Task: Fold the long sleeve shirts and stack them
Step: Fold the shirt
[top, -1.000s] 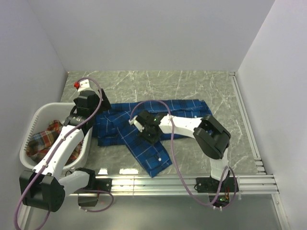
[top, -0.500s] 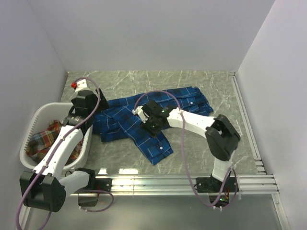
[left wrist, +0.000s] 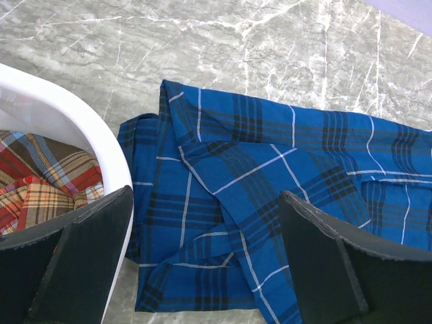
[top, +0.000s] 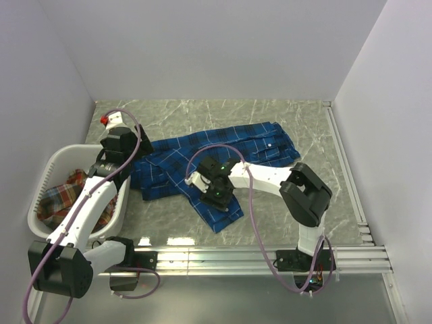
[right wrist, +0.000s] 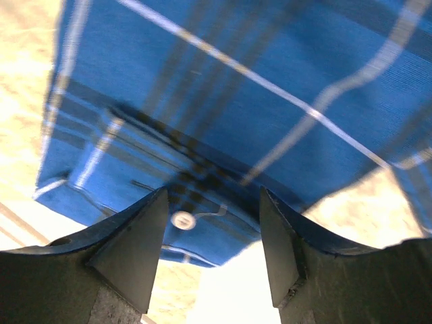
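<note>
The blue plaid long sleeve shirt [top: 169,169] lies spread on the marble table, one sleeve running toward the near edge. My right gripper [top: 217,196] hovers over that sleeve near its end. In the right wrist view it [right wrist: 212,250] is open, with the blue cuff [right wrist: 223,202] and its white button [right wrist: 181,219] showing beyond the jaws and nothing between them. My left gripper [top: 125,145] hangs wide open [left wrist: 206,260] above the shirt's left edge [left wrist: 202,223], beside the basket. A red-orange plaid shirt [top: 64,196] [left wrist: 40,192] lies crumpled in the basket.
The white laundry basket [top: 46,174] [left wrist: 101,145] stands at the left, against the left arm. Grey walls close in the table at the back and both sides. A metal rail [top: 347,169] runs along the right edge and another along the near edge.
My right gripper has come nearer along the sleeve to the cuff, and its jaws stand wider. The shirt's body lies flatter and farther back than a second ago. The left arm has stayed still.
</note>
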{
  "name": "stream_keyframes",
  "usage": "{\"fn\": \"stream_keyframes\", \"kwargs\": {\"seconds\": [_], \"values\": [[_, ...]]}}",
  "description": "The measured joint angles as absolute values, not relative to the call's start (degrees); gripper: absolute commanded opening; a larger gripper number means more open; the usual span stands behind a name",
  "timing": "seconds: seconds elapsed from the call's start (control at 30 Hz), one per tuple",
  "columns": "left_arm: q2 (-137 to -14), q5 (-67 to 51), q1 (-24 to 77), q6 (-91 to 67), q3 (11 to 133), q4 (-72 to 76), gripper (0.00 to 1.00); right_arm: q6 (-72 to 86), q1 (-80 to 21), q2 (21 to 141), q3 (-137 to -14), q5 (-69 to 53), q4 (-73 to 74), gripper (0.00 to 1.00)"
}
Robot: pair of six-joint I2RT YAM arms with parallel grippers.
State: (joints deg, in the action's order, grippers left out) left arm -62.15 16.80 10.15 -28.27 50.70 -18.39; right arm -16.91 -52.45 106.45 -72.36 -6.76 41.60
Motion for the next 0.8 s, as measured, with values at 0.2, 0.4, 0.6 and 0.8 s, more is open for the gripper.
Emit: {"fn": "stream_keyframes", "kwargs": {"seconds": [0.2,0.4,0.6,0.8], "values": [[-62.6,16.6,10.1,-28.3,50.7,-18.4,0.95,-18.3,-56.2,108.3,-73.6,-7.2,41.7,0.65],[-62.7,16.3,10.0,-28.3,50.7,-18.4,0.94,-19.3,-57.4,109.5,-74.1,-8.7,41.8,0.65],[-62.7,16.3,10.0,-28.3,50.7,-18.4,0.94,-20.1,-57.6,110.7,-75.8,-9.7,42.4,0.49],[-62.7,16.3,10.0,-28.3,50.7,-18.4,0.94,-20.5,-57.8,110.8,-75.9,-10.5,43.3,0.07]]}}
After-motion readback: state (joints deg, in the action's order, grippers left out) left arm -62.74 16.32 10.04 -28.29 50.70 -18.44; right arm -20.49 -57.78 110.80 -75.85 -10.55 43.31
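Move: The sleeve cloth just above the cuff button, which I'm about to pinch, lies roughly 2 cm back and 1 cm left of my right hand and about 2 cm below. The cuff's open edge is some 7 cm back and 1 cm right, and the folded shirt body about 17 cm ahead and 1 cm left. From my idle left hand, that pinch spot is about 16 cm back, 29 cm right and 19 cm down. With my right fingers already more than half open and pointing down, I slide back and left low over the sleeve, about 4 cm towards the cuff button, sinking roughly 1 cm and turning some 10 degrees counter-clockwise. Over the last stretch I slow down and shut the fingers nearly all the way, pinching up the cloth beside the button. ##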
